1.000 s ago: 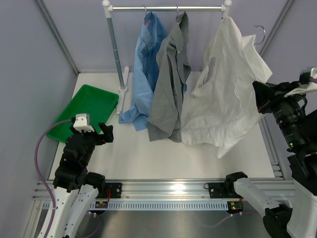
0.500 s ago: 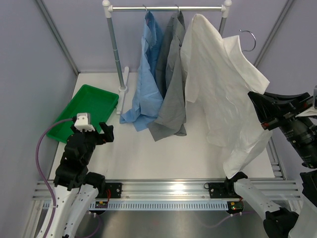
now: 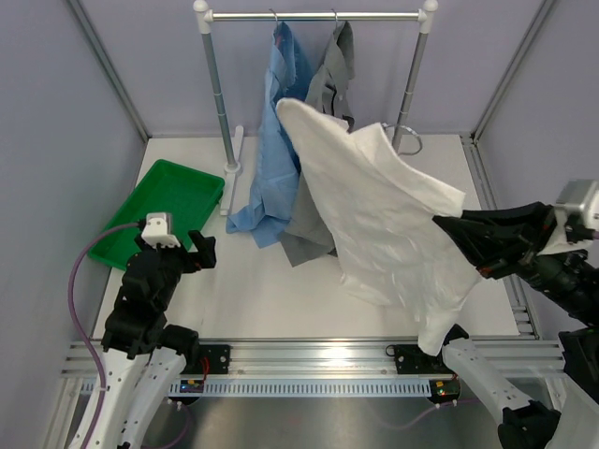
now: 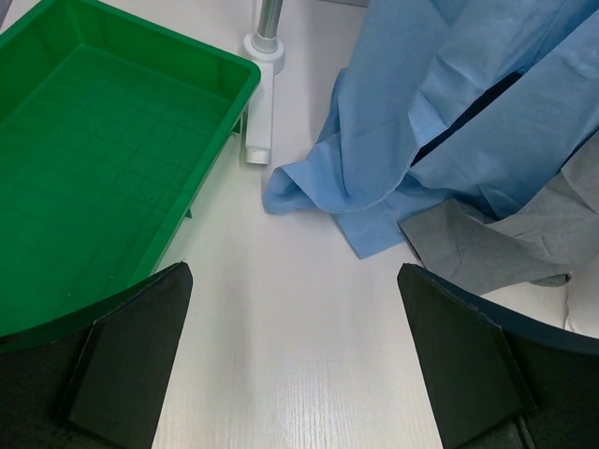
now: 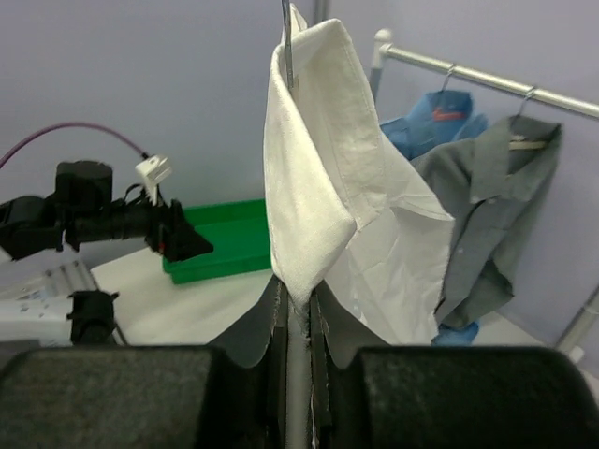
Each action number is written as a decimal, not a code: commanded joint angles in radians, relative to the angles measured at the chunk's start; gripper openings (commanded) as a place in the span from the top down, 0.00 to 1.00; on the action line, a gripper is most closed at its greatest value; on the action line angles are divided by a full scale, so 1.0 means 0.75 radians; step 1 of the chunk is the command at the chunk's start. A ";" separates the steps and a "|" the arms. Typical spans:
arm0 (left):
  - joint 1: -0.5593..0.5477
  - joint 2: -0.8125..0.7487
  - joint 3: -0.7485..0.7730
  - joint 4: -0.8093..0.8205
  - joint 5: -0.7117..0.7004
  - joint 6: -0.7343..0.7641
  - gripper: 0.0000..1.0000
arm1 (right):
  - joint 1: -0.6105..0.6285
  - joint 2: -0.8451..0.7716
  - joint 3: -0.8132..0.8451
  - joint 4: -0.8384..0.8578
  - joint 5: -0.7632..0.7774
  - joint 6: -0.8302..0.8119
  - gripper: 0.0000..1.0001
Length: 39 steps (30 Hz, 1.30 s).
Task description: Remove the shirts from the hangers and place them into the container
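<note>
My right gripper is shut on the shoulder edge of the white shirt. The shirt hangs from the gripper and spreads across the middle. Its hanger's metal hook pokes out at the collar. The light blue shirt and grey shirt hang on hangers from the bar, tails on the table. The green container lies at the left. Beside it my left gripper is open over bare table.
The rail has white posts and a metal bar along the back; its left foot stands next to the tray. Purple walls close in both sides. An aluminium rail runs along the near edge.
The white shirt has come off the bar with its hanger. My right gripper carried it toward the near side; it now swings in front of the grey shirt. The left arm stayed still.
</note>
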 commanded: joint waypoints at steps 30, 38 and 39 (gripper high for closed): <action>-0.107 0.525 0.805 0.046 0.749 -0.422 0.01 | 0.359 0.241 -1.013 0.629 -0.160 0.181 1.00; -0.586 0.689 0.875 0.082 0.343 -0.414 0.01 | 0.476 0.341 -1.023 0.744 -0.070 0.222 1.00; -0.644 0.740 0.895 0.053 0.204 -0.397 0.01 | 0.494 0.360 -1.023 0.750 -0.062 0.226 1.00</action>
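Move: The white shirt, already pinched by the right hand, has its middle about 35 cm right, 4 cm back and 18 cm above the left hand. From that hand, the grey shirt hangs 27 cm ahead and 27 cm right, the blue one 27 cm ahead and 19 cm right, both near its height. From the right hand, the left gripper is some 43 cm left, 13 cm ahead and 33 cm below. Keeping its pinch on the white shirt, the right hand lowers it some 25 cm while carrying it left and forward towards the left gripper, fingers tipping down and swinging counter-clockwise. The left hand, still wide open, rises about 16 cm, then travels right towards the white shirt, turning roughly 40 degrees clockwise with its left side dipping. ##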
